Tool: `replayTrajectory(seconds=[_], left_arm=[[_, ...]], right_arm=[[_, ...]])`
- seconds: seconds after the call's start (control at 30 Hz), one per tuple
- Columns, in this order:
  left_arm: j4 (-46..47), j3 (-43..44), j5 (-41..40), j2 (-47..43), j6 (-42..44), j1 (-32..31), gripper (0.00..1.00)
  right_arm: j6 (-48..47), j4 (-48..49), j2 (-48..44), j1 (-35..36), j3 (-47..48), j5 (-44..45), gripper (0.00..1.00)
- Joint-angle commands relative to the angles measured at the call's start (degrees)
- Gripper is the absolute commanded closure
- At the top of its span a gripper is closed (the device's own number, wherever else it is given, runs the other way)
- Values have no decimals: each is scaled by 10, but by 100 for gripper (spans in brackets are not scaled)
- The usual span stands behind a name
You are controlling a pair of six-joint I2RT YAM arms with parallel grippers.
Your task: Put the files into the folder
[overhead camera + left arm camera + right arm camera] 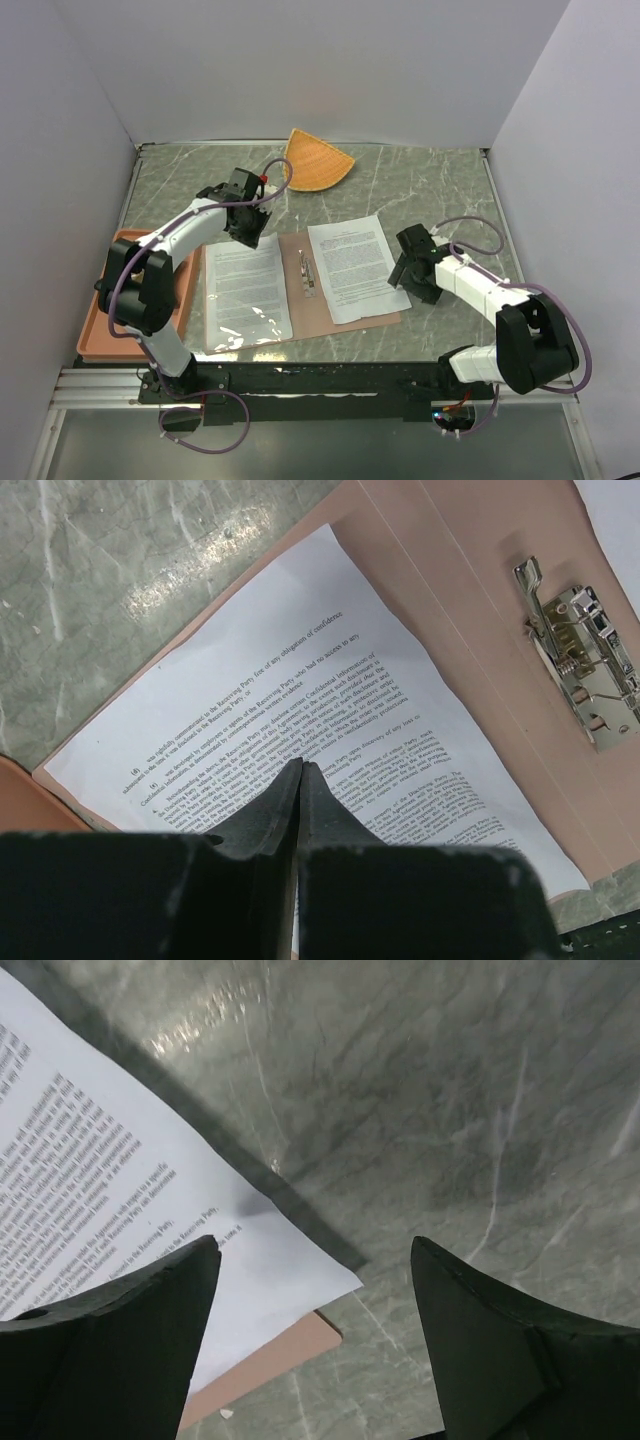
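The reddish-brown folder (293, 300) lies open on the marble table, its metal clip (308, 275) along the spine. One printed file (245, 292) lies on the left flap and another file (350, 268) on the right flap. My left gripper (250, 232) is shut and empty, its tip (302, 765) just above the left file (300, 670), with folder card (460, 560) and the clip (585, 660) beside it. My right gripper (400, 275) stands open (315, 1260) at the right file's outer edge. That file's corner (270, 1260) juts past the folder corner (285, 1350). Nothing is between the fingers.
A salmon-orange rimmed tray (100, 325) sits at the left edge, partly under the left arm. An orange fan-shaped dish (318, 160) lies at the back. White walls close in the table on three sides.
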Motion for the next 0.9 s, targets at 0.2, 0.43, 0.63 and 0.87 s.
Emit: replayTrajectory(seconds=[0.2, 0.43, 0.63, 0.87], left_arm=[[0, -7, 1, -24, -5, 1, 93], [7, -16, 4, -22, -8, 1, 92], [7, -18, -12, -17, -4, 2, 92], [8, -15, -7, -13, -9, 2, 92]], right_arm=[[18, 29, -9, -2, -39, -55, 37], [14, 60, -13, -1, -69, -86, 68], [22, 69, -99, 6, -109, -97, 100], [25, 54, -180, 20, -126, -110, 100]])
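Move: The right hand, open, is just over the near right corner of the right-hand sheet, which lies about 3 cm back, 1 cm to its left and 3 cm below. The middle of that sheet lies roughly 8 cm ahead and 15 cm left of the hand, the folder's metal clip some 6 cm ahead and 29 cm left, the folder's near right corner about 6 cm back and 4 cm left. From the left hand the sheet corner is some 41 cm right, 15 cm back and 6 cm lower. The right hand sinks about 2 cm while drawing back towards its base and slightly left onto the near right corner of the right-hand sheet, and its wide-open fingers narrow, then shut fully to pinch that corner. With the corner held it goes on back and a little left and lifts about 1.5 cm, having come some 4 cm back in all, the wrist rolling about 10 degrees so that its left side rises. ##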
